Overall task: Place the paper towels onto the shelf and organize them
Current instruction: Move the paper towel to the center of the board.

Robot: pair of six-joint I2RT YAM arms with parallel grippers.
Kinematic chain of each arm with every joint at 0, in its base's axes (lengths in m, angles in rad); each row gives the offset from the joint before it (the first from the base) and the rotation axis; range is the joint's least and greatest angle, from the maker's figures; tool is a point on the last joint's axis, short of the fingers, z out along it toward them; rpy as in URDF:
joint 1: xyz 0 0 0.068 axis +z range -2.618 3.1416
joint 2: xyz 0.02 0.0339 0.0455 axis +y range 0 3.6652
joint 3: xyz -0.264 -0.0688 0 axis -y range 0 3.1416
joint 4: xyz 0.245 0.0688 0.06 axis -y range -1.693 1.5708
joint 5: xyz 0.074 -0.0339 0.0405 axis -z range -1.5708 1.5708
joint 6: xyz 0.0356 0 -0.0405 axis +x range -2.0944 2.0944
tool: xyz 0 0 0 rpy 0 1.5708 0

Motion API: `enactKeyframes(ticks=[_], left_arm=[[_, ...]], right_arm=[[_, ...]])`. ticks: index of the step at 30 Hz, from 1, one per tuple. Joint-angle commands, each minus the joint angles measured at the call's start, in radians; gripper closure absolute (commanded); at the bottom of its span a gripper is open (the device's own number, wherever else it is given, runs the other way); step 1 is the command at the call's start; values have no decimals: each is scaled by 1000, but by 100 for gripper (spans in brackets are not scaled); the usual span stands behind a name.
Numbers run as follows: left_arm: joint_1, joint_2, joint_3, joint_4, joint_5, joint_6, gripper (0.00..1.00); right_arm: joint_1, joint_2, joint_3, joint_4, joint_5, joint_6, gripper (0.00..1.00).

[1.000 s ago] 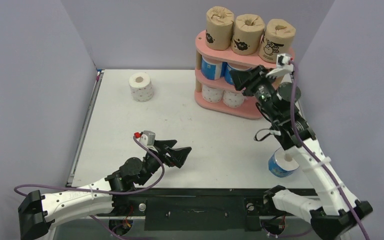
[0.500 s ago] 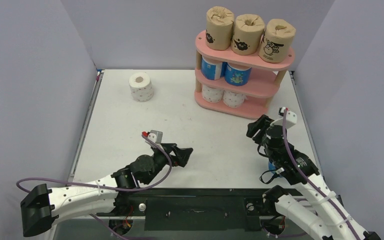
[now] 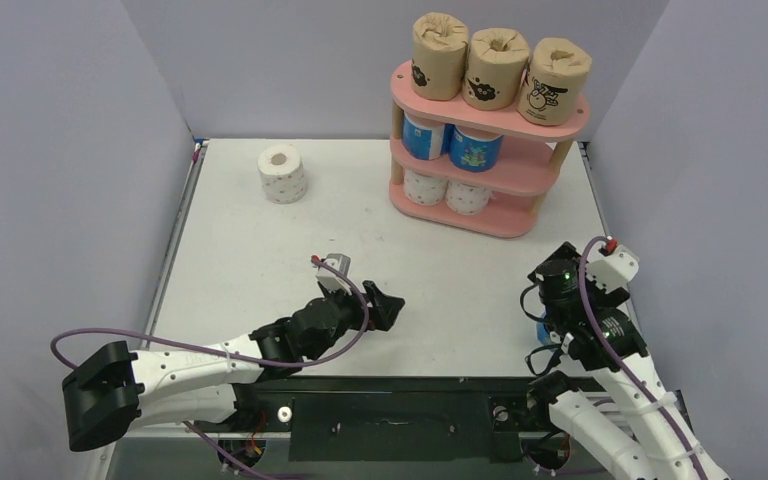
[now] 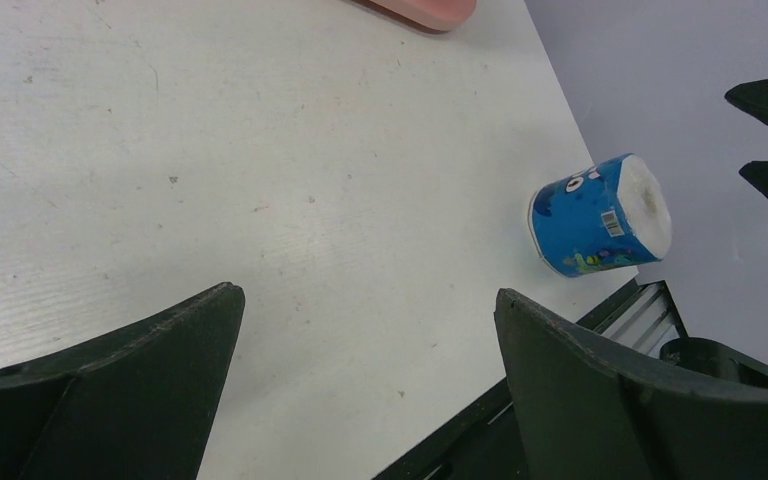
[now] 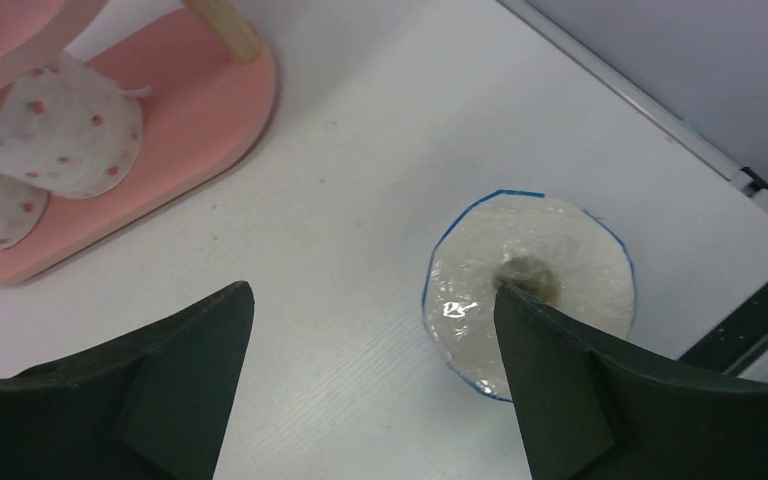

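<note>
The pink shelf (image 3: 480, 222) stands at the back right. Three brown paper towels (image 3: 496, 67) sit on its top board, two blue ones (image 3: 448, 142) on the middle, and two white pink-dotted ones (image 3: 445, 192) on the bottom. Another white dotted roll (image 3: 283, 173) stands alone at the back left. A blue roll (image 5: 530, 290) stands upright at the front right. My right gripper (image 5: 372, 289) hangs open just above it and holds nothing; its right finger overlaps the roll's top. My left gripper (image 4: 368, 292) is open and empty over the front middle, with the blue roll (image 4: 600, 215) ahead to its right.
The table's black front rail (image 4: 520, 410) runs just below the blue roll. The right side wall (image 3: 700, 200) stands close behind it. The shelf's bottom board (image 5: 210, 110) and a white roll (image 5: 70, 130) show at the upper left of the right wrist view.
My right arm has drawn back from the shelf to the front right, above the blue roll, and its jaws have opened wider. My left gripper has moved a little to the right.
</note>
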State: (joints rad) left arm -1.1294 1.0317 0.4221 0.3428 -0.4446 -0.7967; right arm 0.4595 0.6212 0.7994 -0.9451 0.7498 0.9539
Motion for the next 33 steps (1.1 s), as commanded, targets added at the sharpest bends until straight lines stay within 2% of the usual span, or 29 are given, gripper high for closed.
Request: enactKeyframes(ticks=[1,6,10,14,18,22,33], left_arm=[[4,-15,49,-15,-11,-84,3],[3,-50,29,-84,-66,-162,4],[4,-80,-15,-108,-130,-242,4],[3,-99,-32,-142,-172,-295,4],[3,-99,-44,-130,-175,-314,4],[3,-80,-55,-117,-174,-336,3],[3,-33,-45,-118,-178,-325,3]], right_arm=[[-88,62,53,-102,-1,-10,13],[-116,47,24,-77,-21,-24,11],[-121,5,-33,-49,-21,29,11],[-154,33,-72,-42,-48,53,10],[-201,86,-80,-40,-107,58,10],[-248,73,-91,-37,-125,55,11],[-259,102,-86,-36,-111,26,13]])
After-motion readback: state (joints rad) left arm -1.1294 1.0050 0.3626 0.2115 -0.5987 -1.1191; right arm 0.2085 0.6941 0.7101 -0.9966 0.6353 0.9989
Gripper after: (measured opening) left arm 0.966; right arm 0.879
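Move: The blue-wrapped paper towel stands close to the table's front edge, about 4 cm back and 6 cm to the right of the open right hand, its middle some 14 cm below. The pink shelf is about 38 cm ahead and 9 cm to the left of that hand, with the nearer dotted roll on its bottom board about 36 cm ahead, 11 cm left and 12 cm down. From the left hand the blue towel lies some 36 cm right, 3 cm back and 10 cm lower. Onto the blue towel's open top the right hand comes down about 6 cm, easing right and a little back as its fingers tip down and turn clockwise by some 10 degrees; they stay wide open, with no touch to be seen. The left hand, empty and open, swings left, then sinks, turning counter-clockwise as it tips down. ##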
